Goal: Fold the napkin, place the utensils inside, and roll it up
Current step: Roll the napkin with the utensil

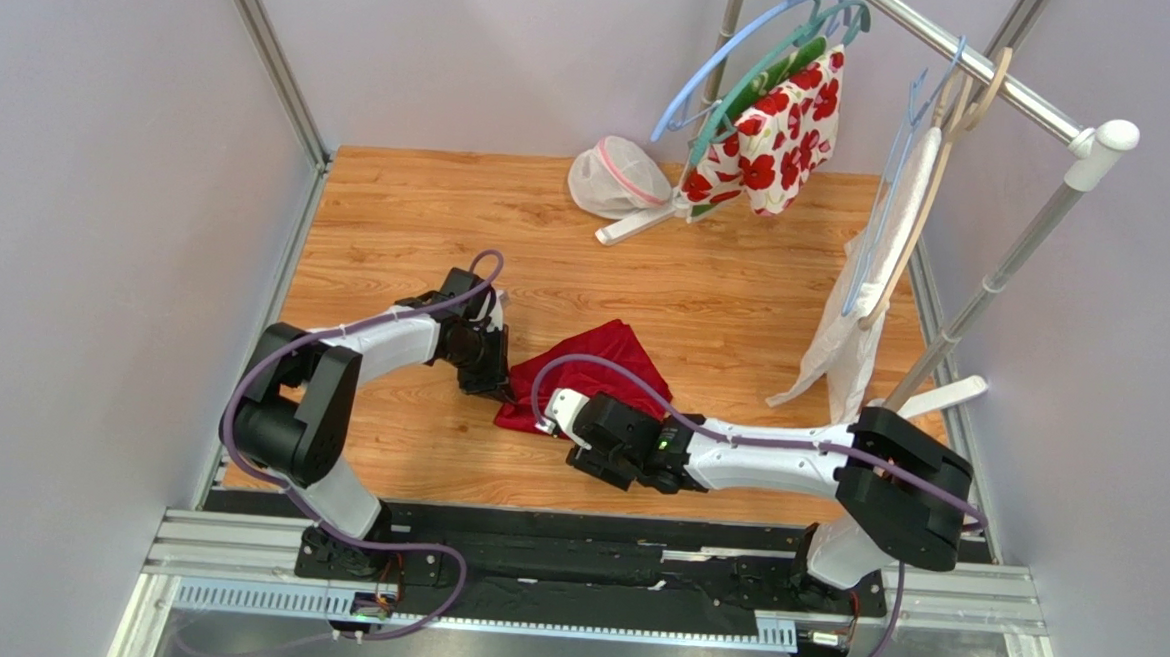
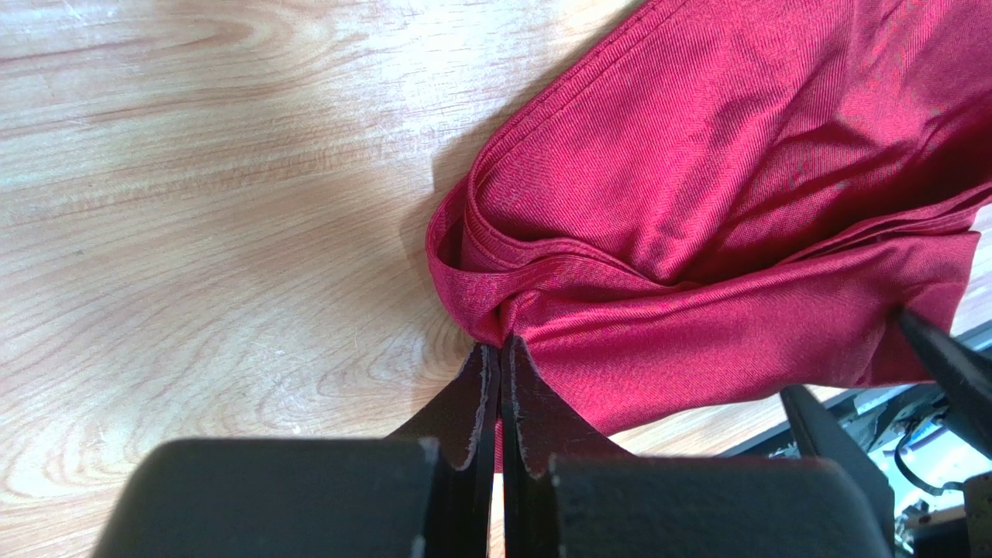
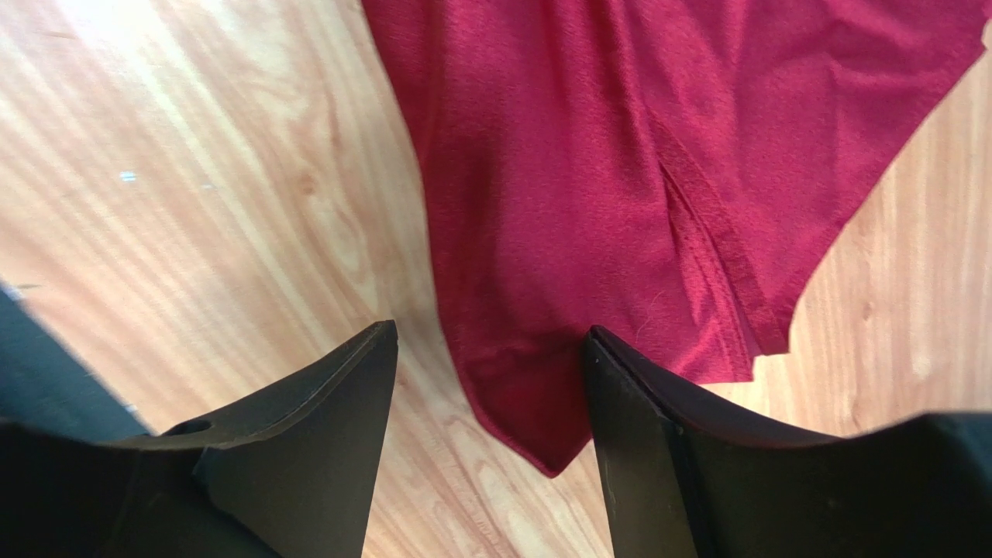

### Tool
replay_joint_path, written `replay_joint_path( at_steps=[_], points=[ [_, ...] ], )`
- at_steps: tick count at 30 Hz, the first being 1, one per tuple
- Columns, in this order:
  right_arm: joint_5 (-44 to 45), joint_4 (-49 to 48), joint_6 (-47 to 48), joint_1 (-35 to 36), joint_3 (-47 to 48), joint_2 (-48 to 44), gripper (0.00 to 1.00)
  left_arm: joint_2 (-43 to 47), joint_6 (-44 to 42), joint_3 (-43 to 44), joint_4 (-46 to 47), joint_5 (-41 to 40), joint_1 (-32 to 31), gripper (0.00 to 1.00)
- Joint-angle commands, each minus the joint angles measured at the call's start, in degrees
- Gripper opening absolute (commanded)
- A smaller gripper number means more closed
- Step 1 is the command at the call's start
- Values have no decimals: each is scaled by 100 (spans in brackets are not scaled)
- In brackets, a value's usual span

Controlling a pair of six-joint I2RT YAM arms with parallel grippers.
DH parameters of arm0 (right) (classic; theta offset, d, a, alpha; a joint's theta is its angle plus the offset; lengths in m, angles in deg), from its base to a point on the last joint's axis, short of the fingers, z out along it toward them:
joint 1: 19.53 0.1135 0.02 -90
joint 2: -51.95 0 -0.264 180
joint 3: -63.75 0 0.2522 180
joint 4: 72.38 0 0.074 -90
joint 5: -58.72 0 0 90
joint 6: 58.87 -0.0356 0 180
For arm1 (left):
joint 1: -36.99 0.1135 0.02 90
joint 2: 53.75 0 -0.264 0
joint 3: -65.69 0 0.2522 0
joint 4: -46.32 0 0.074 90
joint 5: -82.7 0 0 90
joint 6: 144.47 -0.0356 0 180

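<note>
The dark red napkin (image 1: 592, 362) lies crumpled on the wooden table between the two arms. My left gripper (image 1: 486, 378) is at its left edge, shut on a bunched fold of the napkin (image 2: 699, 198) that gathers at the fingertips (image 2: 480, 370). My right gripper (image 1: 561, 416) hovers at the near side, open. A pointed corner of the napkin (image 3: 547, 442) lies between its fingers (image 3: 349, 384), untouched. The utensils are out of view.
A clothes rack (image 1: 1010, 88) stands at the back right with hangers, a white cloth with red flowers (image 1: 779, 129) and a white towel (image 1: 866, 306). A white mesh bag (image 1: 617, 177) lies at the back. Metal frame posts line both sides.
</note>
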Motion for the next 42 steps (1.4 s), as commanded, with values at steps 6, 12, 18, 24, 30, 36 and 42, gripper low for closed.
replay_joint_path(
  at_steps=[6,12,18,24,30,36,42],
  points=[
    [314,-187,325,-23,231,427,61,-121,-235,119,-173,11,41,0],
    [-336,5,378,-251,310,542,34,-77,-270,119,-173,55,41,0],
    [-1539,577,475,-550,618,752,20,-33,-270,128,-208,108,41,0],
    [-2586,1104,598,-656,996,1192,2,204,-270,277,-409,21,67,23],
    [-3465,1535,738,-814,1373,1438,0,837,-226,348,-629,-322,357,60],
    [-4177,1693,782,-972,1540,1587,0,1320,-68,216,-630,-753,726,64],
    [-5126,1957,818,-1393,1813,1921,0,2128,143,-381,-77,-912,770,62]
  ],
)
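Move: At the near right corner of the napkin the open right hand already hovers: that corner lies some 2 cm ahead, 2 cm to its right and 2 cm below. The napkin's right-hand corner is about 8 cm ahead and 5 cm right, its far corner some 18 cm ahead and 1 cm left. The left hand still pinches the napkin's left end, with the near right corner about 6 cm back and 18 cm right of it. Easing down and forward about 1 cm, the right hand closes on the napkin's near flap beside its right corner, then drags it about 5 cm left and 3 cm back, its fingertips swinging some 30 degrees back towards the base. The left hand holds its end at first, then opens and comes free upward, leftward and a little forward. ##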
